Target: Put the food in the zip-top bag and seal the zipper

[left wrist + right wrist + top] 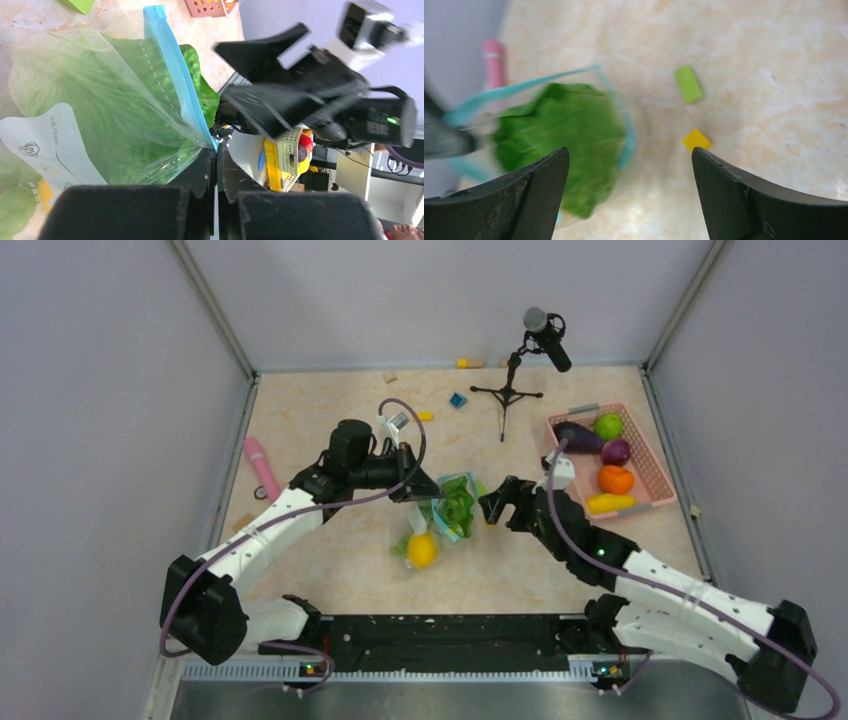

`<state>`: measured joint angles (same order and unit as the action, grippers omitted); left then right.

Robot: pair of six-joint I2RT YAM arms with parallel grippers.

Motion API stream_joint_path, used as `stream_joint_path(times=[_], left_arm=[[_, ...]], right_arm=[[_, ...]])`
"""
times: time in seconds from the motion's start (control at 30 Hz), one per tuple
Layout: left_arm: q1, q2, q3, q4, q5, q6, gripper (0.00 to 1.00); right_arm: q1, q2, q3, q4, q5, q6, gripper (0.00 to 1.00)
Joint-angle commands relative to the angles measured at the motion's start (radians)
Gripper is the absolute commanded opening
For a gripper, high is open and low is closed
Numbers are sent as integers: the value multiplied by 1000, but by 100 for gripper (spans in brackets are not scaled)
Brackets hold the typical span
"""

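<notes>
The clear zip-top bag [440, 530] lies mid-table with a green leafy piece [458, 505] sticking out of its mouth and a yellow lemon [422, 550] lower inside. My left gripper [428, 492] is shut on the bag's corner by the teal zipper [170, 75]; the pinch [216, 152] shows in the left wrist view, next to the white label [45, 145]. My right gripper [488, 507] stands open and empty just right of the bag mouth, its midpoint [629, 165] over bare table beside the leafy piece [569, 130]. Eggplant [575, 437], lime [608, 426], magenta piece [616, 452], orange [615, 479] and a yellow piece [610, 503] lie to the right.
A pink mesh basket [655, 465] at the right holds the loose food. A microphone on a tripod [510, 390] stands at the back. A pink cylinder [262, 468] lies left. Green [689, 84] and yellow [696, 140] blocks lie near the bag, a blue block [458, 400] farther back.
</notes>
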<state>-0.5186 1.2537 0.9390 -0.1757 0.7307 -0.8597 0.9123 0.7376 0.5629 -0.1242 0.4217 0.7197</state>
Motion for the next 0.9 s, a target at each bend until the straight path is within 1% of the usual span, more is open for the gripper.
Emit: stream_joint_path(times=[0.0, 0.07, 0.13, 0.2, 0.3, 0.4, 0.47, 0.53, 0.6, 0.73, 0.8, 0.87], left_arm=[[3, -6, 5, 86, 35, -16, 0], [3, -7, 2, 88, 36, -20, 0], [3, -8, 0, 90, 39, -22, 0], [3, -10, -4, 89, 41, -22, 0], [3, -17, -13, 89, 38, -25, 0], [3, -21, -20, 91, 32, -25, 0], [4, -21, -20, 94, 27, -25, 0], [4, -17, -19, 100, 30, -28, 0], [3, -13, -16, 104, 34, -30, 0], [3, -12, -13, 106, 36, -32, 0], [4, -14, -12, 109, 37, -32, 0], [4, -18, -14, 110, 40, -31, 0]], right_arm=[[-72, 207, 44, -42, -23, 73, 87], [-75, 284, 45, 19, -77, 69, 81], [-74, 345, 40, 89, -87, 70, 79], [-78, 399, 44, 148, -56, 75, 78], [-79, 446, 63, 191, -54, 78, 77], [-79, 429, 59, 185, -75, 78, 76], [-79, 377, 38, 189, -94, 79, 76], [-79, 338, 13, 216, -124, 70, 76], [-78, 334, 8, 243, -135, 55, 77], [-79, 452, 67, 225, -89, 46, 76], [-80, 529, 92, 245, -93, 41, 72], [-80, 603, 116, 265, -64, 48, 69]])
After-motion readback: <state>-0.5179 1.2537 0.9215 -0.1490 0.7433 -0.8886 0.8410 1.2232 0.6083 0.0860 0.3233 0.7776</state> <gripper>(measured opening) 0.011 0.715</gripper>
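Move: In the bag's open mouth the lettuce stands about 9 cm to the right hand's left, 2 cm ahead and some 7 cm lower. On the table, about 18 cm below that hand, lie the yellow block, roughly 4 cm ahead and 2 cm right, and the green block, 12 cm ahead and 1 cm left. The lemon in the bag is 17 cm left, 8 cm back, 16 cm down. From the left hand the lettuce lies 5 cm right, 2 cm back, 8 cm below. Dropping about 11 cm beside the bag with its fingers tipping some 15 degrees downward, the right hand then comes up about 4 cm and dips again, all the while working 4 to 5 cm left and forward to the lettuce and the mouth's free side. Its wide-open fingers narrow somewhat, one seeming to bear on that side. The left hand stays put, still pinching the blue zipper strip. ##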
